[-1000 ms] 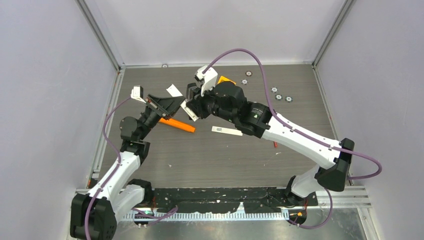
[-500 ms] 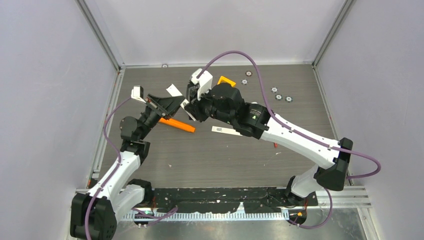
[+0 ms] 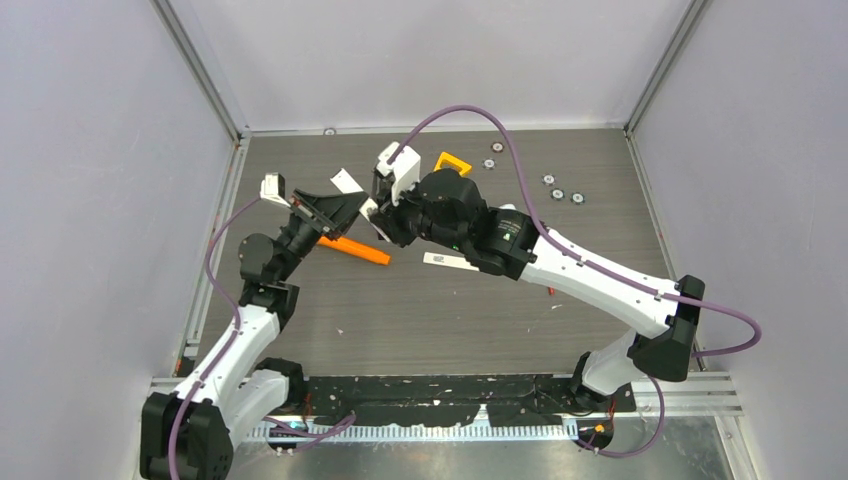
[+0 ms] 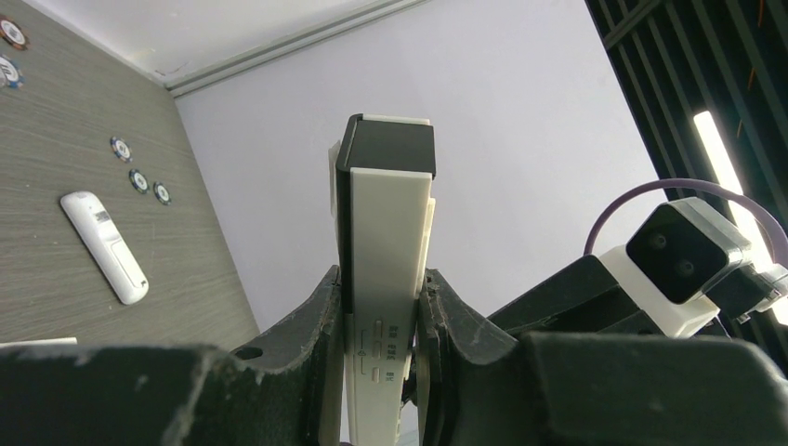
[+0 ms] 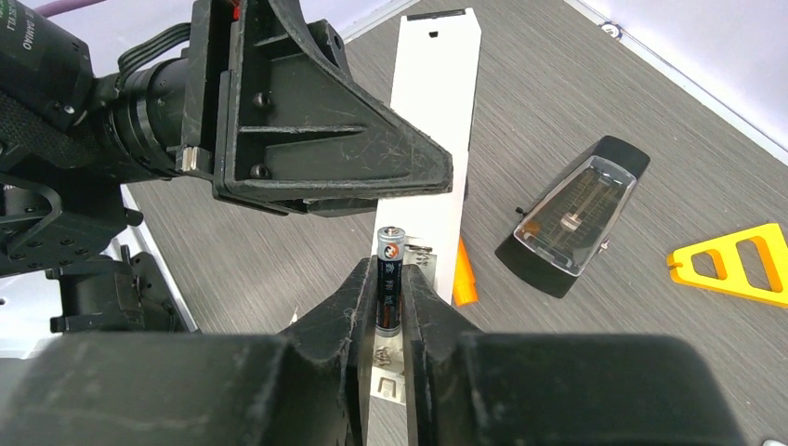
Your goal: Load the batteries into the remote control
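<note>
My left gripper (image 4: 379, 307) is shut on the white remote control (image 4: 386, 251) and holds it off the table, its black end up. From above, that remote (image 3: 347, 182) sticks out past the left gripper (image 3: 338, 208). My right gripper (image 5: 388, 297) is shut on a dark grey battery (image 5: 389, 279), which stands lengthwise over the remote's (image 5: 432, 121) open compartment, a spring contact showing just below it. The right gripper (image 3: 378, 222) meets the left one at the table's middle left. A thin red battery (image 3: 550, 290) lies by the right forearm.
A second white remote (image 3: 453, 262) lies flat mid-table, with an orange bar (image 3: 355, 249) to its left. A black wedge-shaped object (image 5: 576, 218) and a yellow triangle (image 3: 452, 162) sit at the back. Small round discs (image 3: 557, 193) are scattered at the back right.
The right arm has shifted slightly left towards the held remote, uncovering more of the yellow triangle. The left arm and its remote have stayed put.
</note>
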Robot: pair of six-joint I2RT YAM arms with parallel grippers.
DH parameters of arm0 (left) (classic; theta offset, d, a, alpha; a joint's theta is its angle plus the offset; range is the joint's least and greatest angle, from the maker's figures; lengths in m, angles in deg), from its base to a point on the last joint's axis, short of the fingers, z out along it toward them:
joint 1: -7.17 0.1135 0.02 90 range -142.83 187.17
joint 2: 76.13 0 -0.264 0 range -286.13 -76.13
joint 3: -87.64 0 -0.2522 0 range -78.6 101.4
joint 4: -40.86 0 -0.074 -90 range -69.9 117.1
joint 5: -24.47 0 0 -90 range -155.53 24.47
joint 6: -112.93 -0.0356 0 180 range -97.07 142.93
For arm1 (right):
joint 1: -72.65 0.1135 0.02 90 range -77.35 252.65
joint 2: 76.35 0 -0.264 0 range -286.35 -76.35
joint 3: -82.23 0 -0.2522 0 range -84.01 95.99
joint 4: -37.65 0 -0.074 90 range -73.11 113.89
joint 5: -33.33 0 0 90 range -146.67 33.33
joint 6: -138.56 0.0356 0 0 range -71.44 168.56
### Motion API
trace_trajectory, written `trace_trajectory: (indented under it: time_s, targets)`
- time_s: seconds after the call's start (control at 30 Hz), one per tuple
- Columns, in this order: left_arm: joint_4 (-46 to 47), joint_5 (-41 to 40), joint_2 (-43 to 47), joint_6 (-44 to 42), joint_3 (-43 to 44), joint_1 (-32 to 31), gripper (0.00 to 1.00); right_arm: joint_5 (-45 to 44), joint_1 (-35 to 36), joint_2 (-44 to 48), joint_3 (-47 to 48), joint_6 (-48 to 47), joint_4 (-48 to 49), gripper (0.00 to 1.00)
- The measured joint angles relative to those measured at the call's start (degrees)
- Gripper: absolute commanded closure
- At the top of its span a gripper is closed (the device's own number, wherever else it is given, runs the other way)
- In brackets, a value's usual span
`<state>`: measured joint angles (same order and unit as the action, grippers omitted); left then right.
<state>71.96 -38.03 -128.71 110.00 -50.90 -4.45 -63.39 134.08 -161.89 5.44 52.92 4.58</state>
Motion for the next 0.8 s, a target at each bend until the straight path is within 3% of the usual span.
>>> trace_trajectory:
  time_s: [0.23,0.8]
  targets:
    - [-1.16,-0.46,0.50,0.04,-0.02,0.00,1.00,1.33,0.09,-0.02,-0.11,-1.18,-1.07,0.76]
    - [-3.58,-1.05,1.49,-0.37,-0.02,0.00,1.00,1.53,-0.17,-0.11,3.26,4.26,-4.90,0.47]
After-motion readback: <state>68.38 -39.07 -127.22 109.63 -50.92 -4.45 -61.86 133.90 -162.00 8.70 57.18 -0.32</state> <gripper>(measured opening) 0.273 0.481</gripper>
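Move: The battery bay in the back of the remote lies right at the right fingertips, which still hold one battery in it or just over it: about 1 cm back, 1 cm left and 1 cm below. The left fingertips gripping the remote are some 3 cm ahead and 4 cm left; on the table some 24 cm below, the black metronome is about 10 cm ahead and 1 cm right. From the left hand, the bay lies roughly 4 cm back, 3 cm right, 1 cm below. The battery is eased down and back by about 1 cm each way into its side of the bay by the right hand, whose fingers meanwhile spread to roughly half open and let go of it. The right hand then turns upward, rising nearly 2 cm clear, while the left hand keeps the remote gripped almost still. ##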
